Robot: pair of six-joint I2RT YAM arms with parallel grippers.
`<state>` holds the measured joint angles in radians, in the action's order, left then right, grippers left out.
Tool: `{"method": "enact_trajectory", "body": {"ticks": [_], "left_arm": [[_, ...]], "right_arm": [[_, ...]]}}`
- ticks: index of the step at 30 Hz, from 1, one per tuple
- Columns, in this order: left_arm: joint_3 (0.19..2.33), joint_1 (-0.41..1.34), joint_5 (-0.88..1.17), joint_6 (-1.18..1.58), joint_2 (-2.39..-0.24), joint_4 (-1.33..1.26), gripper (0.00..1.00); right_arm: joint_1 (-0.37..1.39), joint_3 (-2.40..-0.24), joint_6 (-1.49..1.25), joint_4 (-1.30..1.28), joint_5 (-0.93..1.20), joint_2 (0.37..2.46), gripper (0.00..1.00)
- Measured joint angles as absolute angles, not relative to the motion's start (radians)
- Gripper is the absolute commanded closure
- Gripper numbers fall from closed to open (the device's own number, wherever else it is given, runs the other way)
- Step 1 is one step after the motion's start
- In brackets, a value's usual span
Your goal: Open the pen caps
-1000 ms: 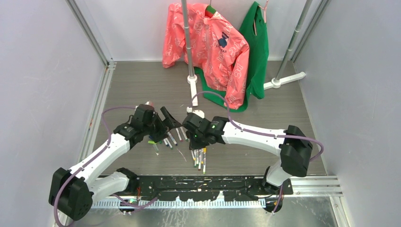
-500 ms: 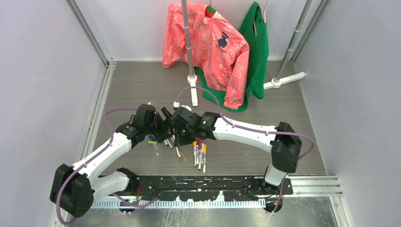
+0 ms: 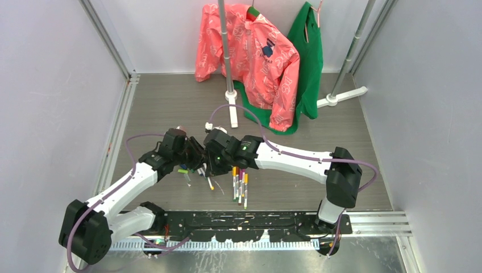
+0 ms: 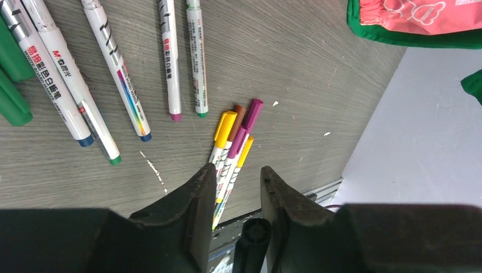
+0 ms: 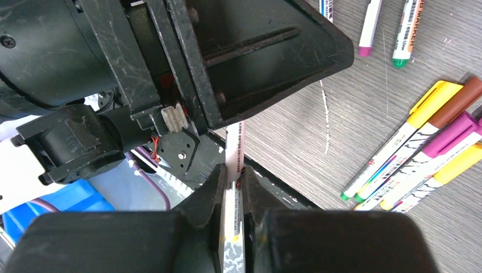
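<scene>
My right gripper (image 5: 230, 170) is shut on the white barrel of a pen (image 5: 233, 145). The pen points up into my left gripper, whose black finger (image 5: 256, 51) covers its far end. In the left wrist view a dark pen cap (image 4: 250, 244) shows end-on between the fingers of the left gripper (image 4: 236, 170). The jaws stand narrow around the cap, with a slit on its left side. From above, the left gripper (image 3: 198, 159) and the right gripper (image 3: 210, 164) meet over the table. Capped pens (image 4: 234, 122) with yellow, brown and purple caps lie in a bunch (image 3: 240, 182).
More white pens (image 4: 170, 62) lie side by side under the left arm (image 3: 186, 170), with green caps (image 4: 11, 85) beside them. A pink jacket (image 3: 250, 51) and a green garment (image 3: 310, 57) hang on a rack (image 3: 232, 108) at the back. A black rail (image 3: 256, 219) runs along the near edge.
The right arm has swung left and brought its pen to the left gripper. The left jaws have narrowed from wide open around the pen's end.
</scene>
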<state>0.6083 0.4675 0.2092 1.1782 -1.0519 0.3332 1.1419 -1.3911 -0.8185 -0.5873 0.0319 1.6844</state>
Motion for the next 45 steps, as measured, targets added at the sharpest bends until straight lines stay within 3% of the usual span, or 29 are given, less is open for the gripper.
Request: {"method": "enact_trajectory", "body": {"ticks": [5,8,9,24,37,45], "left_arm": [[0.611,0.467,0.2,1.17,-1.025,0.347,0.79],[0.611,0.467,0.191,1.163,-1.013,0.358,0.99],[0.61,0.468,0.185,1.147,-1.011,0.37,1.0],[0.606,0.48,0.157,1.135,-1.007,0.428,1.0],[0.605,0.482,0.09,1.288,-1.028,0.484,1.0],[0.601,0.416,-0.053,1.472,-1.062,0.257,1.0]], "right_arm": [[1.148,-1.387,-0.822,-0.576,0.037,1.684,0.99],[1.151,-1.364,-0.825,-0.553,0.039,1.684,0.99],[1.152,-1.357,-0.825,-0.548,0.039,1.684,0.99],[1.173,-1.215,-0.857,-0.395,0.038,1.631,0.99],[1.262,-1.098,-0.915,-0.268,-0.165,1.575,0.99],[1.359,-0.994,-0.945,-0.434,-0.08,1.525,0.99]]}}
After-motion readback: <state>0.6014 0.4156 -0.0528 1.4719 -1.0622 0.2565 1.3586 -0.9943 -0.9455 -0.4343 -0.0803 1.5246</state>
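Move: The black cap of the pen already held by the right hand sits between the left hand's half-open fingers, practically at the left hand point; from the right hand it is about 6 cm ahead, 4 cm left and roughly level. The uncapped pens lie about 8 cm below the left hand, nearly under it, with the green caps some 4 cm to its left. From the right hand, the row of capped pens is about 11 cm right, level fore and aft, and 9 cm lower. The left fingers close on the black cap while the right hand keeps its pinch on the pen's tail end. Both hands ease a couple of centimetres back and down, then pull sharply apart: the right goes about 7 cm back, 5 cm right and 4 cm down, the left about 7 cm forward and slightly up, turning some 20 degrees counter-clockwise. ##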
